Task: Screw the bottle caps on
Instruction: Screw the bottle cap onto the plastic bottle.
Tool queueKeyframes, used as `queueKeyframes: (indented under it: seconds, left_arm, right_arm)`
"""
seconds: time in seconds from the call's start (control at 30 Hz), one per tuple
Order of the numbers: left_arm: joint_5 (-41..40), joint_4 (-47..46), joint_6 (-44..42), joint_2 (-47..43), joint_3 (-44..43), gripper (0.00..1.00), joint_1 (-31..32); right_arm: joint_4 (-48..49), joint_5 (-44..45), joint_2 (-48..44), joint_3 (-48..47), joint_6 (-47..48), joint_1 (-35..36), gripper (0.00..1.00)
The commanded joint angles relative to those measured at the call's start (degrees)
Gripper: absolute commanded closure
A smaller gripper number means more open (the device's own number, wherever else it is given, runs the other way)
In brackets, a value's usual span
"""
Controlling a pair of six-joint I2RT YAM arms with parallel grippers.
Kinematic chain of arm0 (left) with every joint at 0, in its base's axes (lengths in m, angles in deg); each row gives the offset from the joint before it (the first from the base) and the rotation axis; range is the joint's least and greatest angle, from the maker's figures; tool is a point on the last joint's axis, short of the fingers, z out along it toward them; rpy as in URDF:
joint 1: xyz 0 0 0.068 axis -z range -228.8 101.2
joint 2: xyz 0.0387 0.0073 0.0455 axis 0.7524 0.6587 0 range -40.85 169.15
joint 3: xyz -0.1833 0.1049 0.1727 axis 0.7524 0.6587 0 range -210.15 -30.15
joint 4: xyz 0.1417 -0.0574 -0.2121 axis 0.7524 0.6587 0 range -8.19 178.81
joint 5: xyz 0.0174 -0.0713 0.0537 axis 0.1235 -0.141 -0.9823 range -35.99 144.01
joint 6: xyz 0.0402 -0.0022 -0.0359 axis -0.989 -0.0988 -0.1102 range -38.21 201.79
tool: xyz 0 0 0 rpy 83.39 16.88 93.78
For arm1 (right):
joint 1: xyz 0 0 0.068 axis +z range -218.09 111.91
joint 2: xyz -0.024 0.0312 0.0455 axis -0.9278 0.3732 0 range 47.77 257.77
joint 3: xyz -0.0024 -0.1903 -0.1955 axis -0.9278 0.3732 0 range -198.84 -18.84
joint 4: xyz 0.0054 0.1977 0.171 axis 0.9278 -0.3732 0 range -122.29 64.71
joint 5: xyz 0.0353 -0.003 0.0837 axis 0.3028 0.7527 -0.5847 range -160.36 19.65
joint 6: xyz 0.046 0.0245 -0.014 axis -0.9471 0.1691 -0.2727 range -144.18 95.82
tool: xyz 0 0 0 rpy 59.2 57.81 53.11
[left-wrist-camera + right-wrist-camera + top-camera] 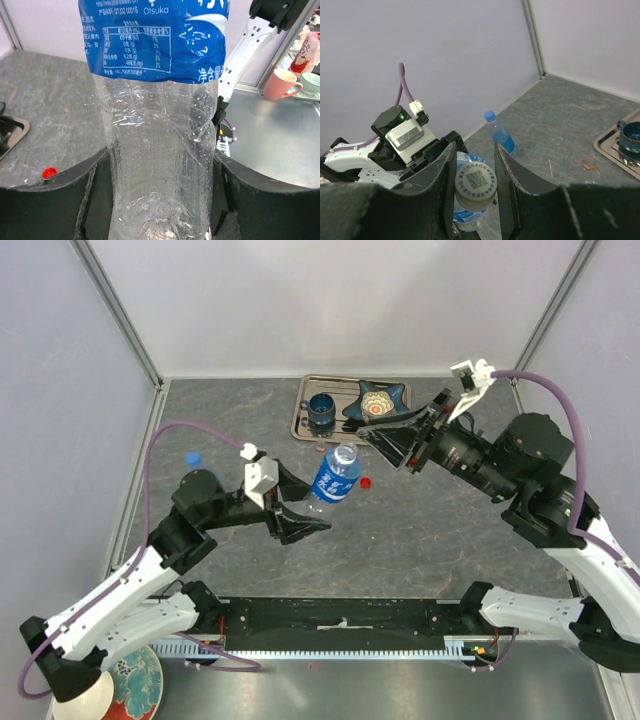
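Note:
A clear bottle (337, 477) with a blue label (160, 40) is held tilted above the table. My left gripper (312, 502) is shut on its lower body, one finger (50, 200) pressing each side. My right gripper (372, 443) is shut on the white cap (476, 181), which is still clear of this bottle's (470, 212) mouth; its top face points at the wrist camera. The cap is not threaded yet. A second bottle (500, 134) with a blue cap (193, 457) stands at the far left. A red cap (366, 481) lies loose on the table (48, 173).
A metal tray (303, 415) at the back holds a dark blue cup (322, 412) and a patterned dish (382, 400). A small red ring (589, 163) lies in front of the tray. A pink mug (280, 84) stands off the table.

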Motion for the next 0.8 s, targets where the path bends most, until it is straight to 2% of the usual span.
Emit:
queueKeyframes:
  seconds: [0.0, 0.13, 0.5, 0.77]
  left_arm:
    - [3.70, -4.48, 1.05, -4.46, 3.73, 0.98, -2.36]
    - [5.89, -5.63, -0.18, -7.45, 5.94, 0.98, -2.98]
    - [6.25, -8.00, -1.59, -8.77, 8.75, 0.98, -3.07]
    - [5.55, -8.71, -1.24, -8.78, 9.19, 0.98, -3.15]
  right_arm:
    - [2.44, -8.08, 3.84, -4.71, 1.60, 0.06, 0.74]
    - [2.88, -9.93, 6.04, -6.30, 1.25, 0.06, 0.73]
    - [3.85, -17.66, 10.00, -6.83, 2.39, 0.06, 0.72]
    - [5.77, -18.54, 9.83, -4.98, 0.55, 0.41, 0.72]
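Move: The right fingers hold the white cap; the open mouth of the plastic bottle, gripped in the left hand, lies about 3 cm to their left, 1 cm farther out and roughly 7 cm below. Well below on the table are the red cap, some 17 cm ahead and 2 cm to the right, and the other bottle, 12 cm ahead and 36 cm to the left. From the left hand the white cap is about 4 cm ahead, 7 cm to the right and 16 cm above. The right hand carries the white cap about 6.5 cm to its left over the plastic bottle's mouth, sinking a little late on and swinging some 15 degrees counter-clockwise so its fingers point more to the left, its pinch on the cap unchanged. Meanwhile the left hand keeps its grip on the bottle's lower half and eases it about 2 cm back and 2 cm left, dipping slightly after a small rise, with hardly any tilt, and then almost stops while the right hand slows above it. ##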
